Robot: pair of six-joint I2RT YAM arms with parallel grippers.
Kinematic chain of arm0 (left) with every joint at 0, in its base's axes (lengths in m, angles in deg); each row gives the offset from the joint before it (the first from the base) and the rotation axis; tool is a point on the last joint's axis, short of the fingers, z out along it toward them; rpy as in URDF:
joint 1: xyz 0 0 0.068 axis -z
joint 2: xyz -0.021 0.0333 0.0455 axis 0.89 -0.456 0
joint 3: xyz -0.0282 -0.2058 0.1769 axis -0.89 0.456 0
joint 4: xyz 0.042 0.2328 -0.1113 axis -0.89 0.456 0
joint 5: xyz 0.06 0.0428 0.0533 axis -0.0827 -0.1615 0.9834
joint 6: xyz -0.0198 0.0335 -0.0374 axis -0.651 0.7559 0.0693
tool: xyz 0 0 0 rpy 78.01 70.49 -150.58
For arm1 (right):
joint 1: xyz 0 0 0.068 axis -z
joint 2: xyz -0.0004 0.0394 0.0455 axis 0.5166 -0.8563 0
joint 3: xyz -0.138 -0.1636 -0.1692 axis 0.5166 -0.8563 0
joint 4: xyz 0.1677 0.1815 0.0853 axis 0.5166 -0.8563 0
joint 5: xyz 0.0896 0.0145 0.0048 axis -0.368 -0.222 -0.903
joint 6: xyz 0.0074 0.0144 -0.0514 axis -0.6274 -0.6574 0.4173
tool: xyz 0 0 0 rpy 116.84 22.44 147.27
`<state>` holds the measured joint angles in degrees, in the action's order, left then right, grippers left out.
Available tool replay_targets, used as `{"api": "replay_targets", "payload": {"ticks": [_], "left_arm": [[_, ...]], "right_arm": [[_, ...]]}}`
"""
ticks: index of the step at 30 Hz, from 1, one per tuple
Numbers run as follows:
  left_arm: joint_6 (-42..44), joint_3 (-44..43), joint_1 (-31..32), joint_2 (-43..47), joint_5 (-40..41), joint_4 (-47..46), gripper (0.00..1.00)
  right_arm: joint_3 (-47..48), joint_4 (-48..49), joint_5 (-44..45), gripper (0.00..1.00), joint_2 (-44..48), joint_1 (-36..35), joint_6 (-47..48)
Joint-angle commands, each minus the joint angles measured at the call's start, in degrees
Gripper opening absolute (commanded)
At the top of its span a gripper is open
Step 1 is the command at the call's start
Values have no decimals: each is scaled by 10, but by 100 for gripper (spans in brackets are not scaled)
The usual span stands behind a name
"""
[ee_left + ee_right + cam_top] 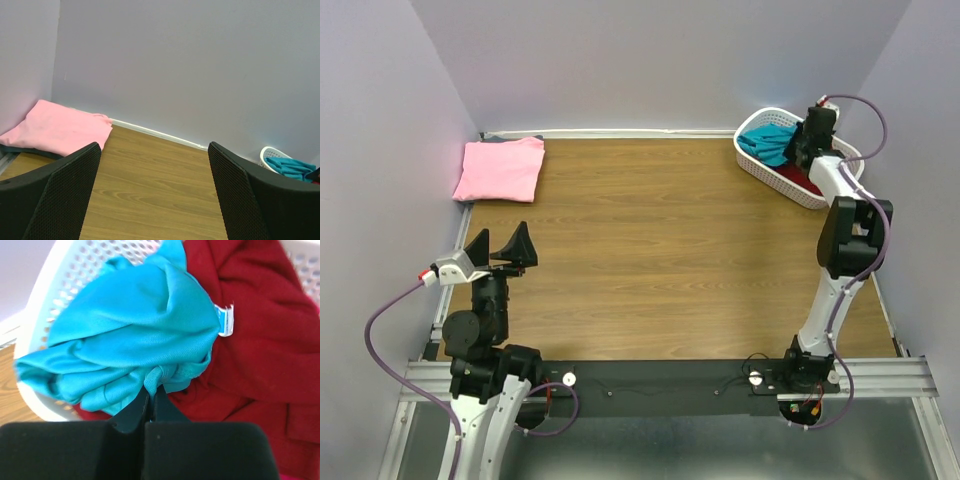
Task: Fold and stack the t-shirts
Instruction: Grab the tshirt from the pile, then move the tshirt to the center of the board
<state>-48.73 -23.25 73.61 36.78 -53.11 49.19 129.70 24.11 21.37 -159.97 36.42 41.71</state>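
A teal t-shirt (767, 143) lies bunched in the white basket (756, 165) at the far right, on top of a dark red t-shirt (795, 179). My right gripper (152, 390) is shut on a fold of the teal t-shirt (135, 335), with the dark red t-shirt (260, 340) beneath and to the right. It also shows over the basket in the top view (804, 146). A light pink t-shirt (500, 168) lies folded at the far left corner and also shows in the left wrist view (55, 127). My left gripper (500, 247) is open and empty above the near left of the table.
The white slotted basket (47, 315) stands against the back right corner by the walls. The wooden table (660, 250) runs between the pink shirt and the basket. A dark cloth edge (25, 150) shows under the pink shirt. A metal rail runs along the near edge.
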Motion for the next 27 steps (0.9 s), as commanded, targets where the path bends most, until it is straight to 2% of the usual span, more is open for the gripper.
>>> {"api": "replay_targets", "payload": {"ticks": [1, 7, 12, 15, 20, 21, 22, 23, 24, 25, 26, 27], "left_arm": [[4, 6, 2, -2, -11, -12, 96], [4, 6, 2, 3, -13, -13, 95], [4, 6, 3, 7, -22, -14, 95], [5, 6, 3, 6, -26, -17, 95], [6, 8, 2, 0, -39, -22, 95], [6, 8, 2, -2, -45, -23, 95], [7, 8, 2, -3, -50, -27, 95], [7, 8, 2, -7, -54, -27, 95], [7, 10, 2, -10, -63, -29, 95], [6, 11, 3, -11, -70, -32, 95], [6, 11, 3, -19, -73, -33, 95], [5, 11, 2, -24, -84, -33, 95]], "right_arm": [[9, 4, -42, 1, 83, -3, 39], [0, -1, -123, 1, 237, -47, 88], [4, -45, -201, 0, 320, -147, 126], [-22, -58, -259, 0, 360, -217, 106], [-96, -58, -288, 2, 366, -347, 45], [-109, -58, -300, 21, 351, -382, 21], [-137, -58, -326, 30, 342, -397, 11], [-150, -59, -336, 35, 332, -413, 4], [-163, -61, -358, 52, 307, -441, -6], [-174, -69, -378, 62, 294, -451, -3], [-179, -78, -399, 87, 283, -458, -1], [-184, -92, -414, 100, 277, -460, 2]]}}
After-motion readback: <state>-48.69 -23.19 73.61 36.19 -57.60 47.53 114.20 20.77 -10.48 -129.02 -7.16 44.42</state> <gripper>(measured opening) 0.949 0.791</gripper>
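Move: I already have the turquoise t-shirt pinched in my right hand, its bulk some 6 cm to the left and 2 cm ahead, in the basket centred about 2 cm to my right. The red t-shirt is roughly 7 cm to the right, level with my fingers fore and aft. The open middle of the table lies about 25 cm back, 30 cm left and 10 cm lower; from my left hand it is some 13 cm ahead, 38 cm right and 30 cm below. With my right fingers still shut on the turquoise t-shirt, I whip it up out of the basket, rising over 30 cm, and fling it left and back across the table, about 40 cm left in all. As I swing the wrist some 70 degrees counter-clockwise, I crest, drop about half the height again and open wide to let the cloth go. ##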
